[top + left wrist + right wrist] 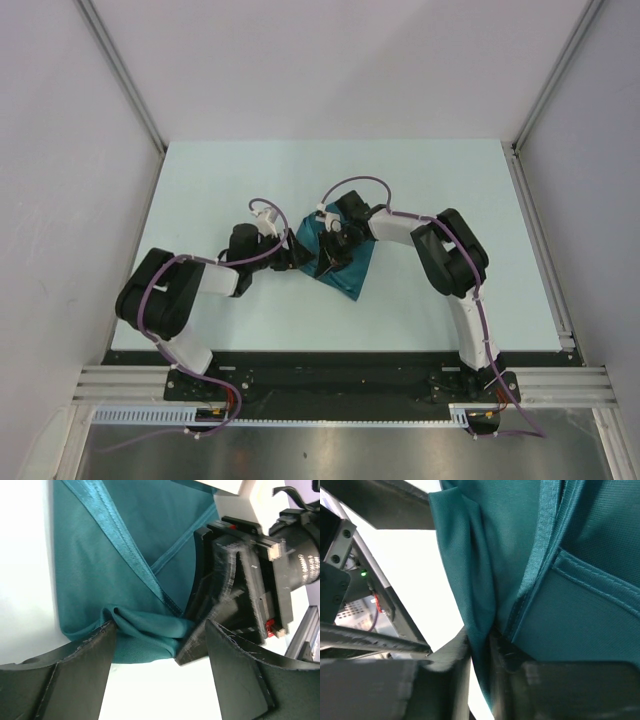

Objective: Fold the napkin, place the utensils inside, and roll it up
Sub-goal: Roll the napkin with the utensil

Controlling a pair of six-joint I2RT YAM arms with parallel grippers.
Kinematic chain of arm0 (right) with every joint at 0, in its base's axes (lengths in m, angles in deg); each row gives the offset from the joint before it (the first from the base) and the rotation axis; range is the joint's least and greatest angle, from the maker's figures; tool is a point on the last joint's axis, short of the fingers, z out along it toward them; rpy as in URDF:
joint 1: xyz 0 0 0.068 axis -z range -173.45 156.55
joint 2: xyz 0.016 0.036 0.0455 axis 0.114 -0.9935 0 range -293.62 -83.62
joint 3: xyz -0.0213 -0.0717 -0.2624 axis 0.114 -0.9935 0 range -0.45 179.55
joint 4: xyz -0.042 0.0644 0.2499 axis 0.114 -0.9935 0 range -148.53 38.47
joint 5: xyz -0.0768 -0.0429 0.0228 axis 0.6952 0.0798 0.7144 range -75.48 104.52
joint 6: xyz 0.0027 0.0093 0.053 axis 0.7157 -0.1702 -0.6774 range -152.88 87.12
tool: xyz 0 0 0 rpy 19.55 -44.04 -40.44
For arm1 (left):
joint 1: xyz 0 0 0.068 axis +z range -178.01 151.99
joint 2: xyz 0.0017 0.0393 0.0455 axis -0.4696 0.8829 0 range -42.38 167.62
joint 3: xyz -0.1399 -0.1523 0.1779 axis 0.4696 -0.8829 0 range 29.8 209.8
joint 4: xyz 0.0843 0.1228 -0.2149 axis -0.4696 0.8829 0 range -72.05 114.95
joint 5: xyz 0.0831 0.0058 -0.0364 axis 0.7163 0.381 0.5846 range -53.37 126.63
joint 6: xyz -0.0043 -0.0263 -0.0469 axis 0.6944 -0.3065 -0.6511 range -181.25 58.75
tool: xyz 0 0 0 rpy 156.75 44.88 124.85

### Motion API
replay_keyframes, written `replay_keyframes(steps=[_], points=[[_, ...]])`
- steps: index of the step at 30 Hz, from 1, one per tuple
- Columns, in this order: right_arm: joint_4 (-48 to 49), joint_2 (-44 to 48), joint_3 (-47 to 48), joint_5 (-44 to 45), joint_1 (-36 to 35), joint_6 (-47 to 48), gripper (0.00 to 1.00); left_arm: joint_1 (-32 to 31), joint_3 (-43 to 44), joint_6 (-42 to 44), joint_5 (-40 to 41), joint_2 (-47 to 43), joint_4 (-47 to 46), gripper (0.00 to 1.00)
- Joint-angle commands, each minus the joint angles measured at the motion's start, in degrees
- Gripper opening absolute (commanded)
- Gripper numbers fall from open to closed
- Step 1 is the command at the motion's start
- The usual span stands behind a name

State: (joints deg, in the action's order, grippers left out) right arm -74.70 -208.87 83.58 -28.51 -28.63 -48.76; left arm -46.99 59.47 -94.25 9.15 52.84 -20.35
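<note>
The teal napkin (346, 276) lies crumpled and partly folded at the middle of the table, with both grippers at its left side. My left gripper (292, 258) is open, and in its wrist view its jaws (160, 625) stand wide apart on either side of a bunched corner of the napkin (100, 570). My right gripper (330, 254) comes in from the right. Its jaws (480, 637) are only slightly apart, with a hanging fold of the napkin (580, 580) between them and a strip of table showing beside the cloth. The utensils are hidden.
The pale table (200, 200) is walled in by white panels on the left, right and back. A metal rail (540, 240) runs along the right edge. Both arms' bases sit on the black strip (330, 380) at the near edge.
</note>
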Motion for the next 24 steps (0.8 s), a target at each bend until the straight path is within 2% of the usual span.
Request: replay_keyframes(steps=[1,6,12,24], points=[[0.3,-0.9,0.3,4.3,0.9,0.2,0.29,0.5,0.8,0.7,5.4,1.3,4.8,0.77],[0.3,0.9,-0.4,4.3,1.1,0.2,0.45,0.5,0.7,-0.4,6.5,2.0,6.0,0.77],[0.2,4.5,-3.3,5.4,1.5,1.1,0.57,0.6,1.2,-0.6,7.4,2.3,7.6,0.77],[0.9,14.6,-11.7,11.0,2.5,3.5,0.67,0.8,0.7,-0.8,7.9,2.5,8.5,0.77]])
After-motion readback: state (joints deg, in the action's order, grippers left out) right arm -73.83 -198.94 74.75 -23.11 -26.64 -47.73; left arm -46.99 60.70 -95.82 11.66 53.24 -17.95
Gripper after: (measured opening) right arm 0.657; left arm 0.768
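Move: The rolled edge of the napkin lies between the right hand's barely parted fingers, its middle about 2 cm back, 2 cm to the right and 1 cm below. The napkin's flat part is centred some 4 cm ahead and 4 cm to the right of that hand, 1 cm below. From the left hand, the rolled edge's middle is roughly 3 cm back, 6 cm right and 1 cm lower. The right fingers open wide off the rolled edge, rising about 2 cm, then shifting some 3 cm right. ##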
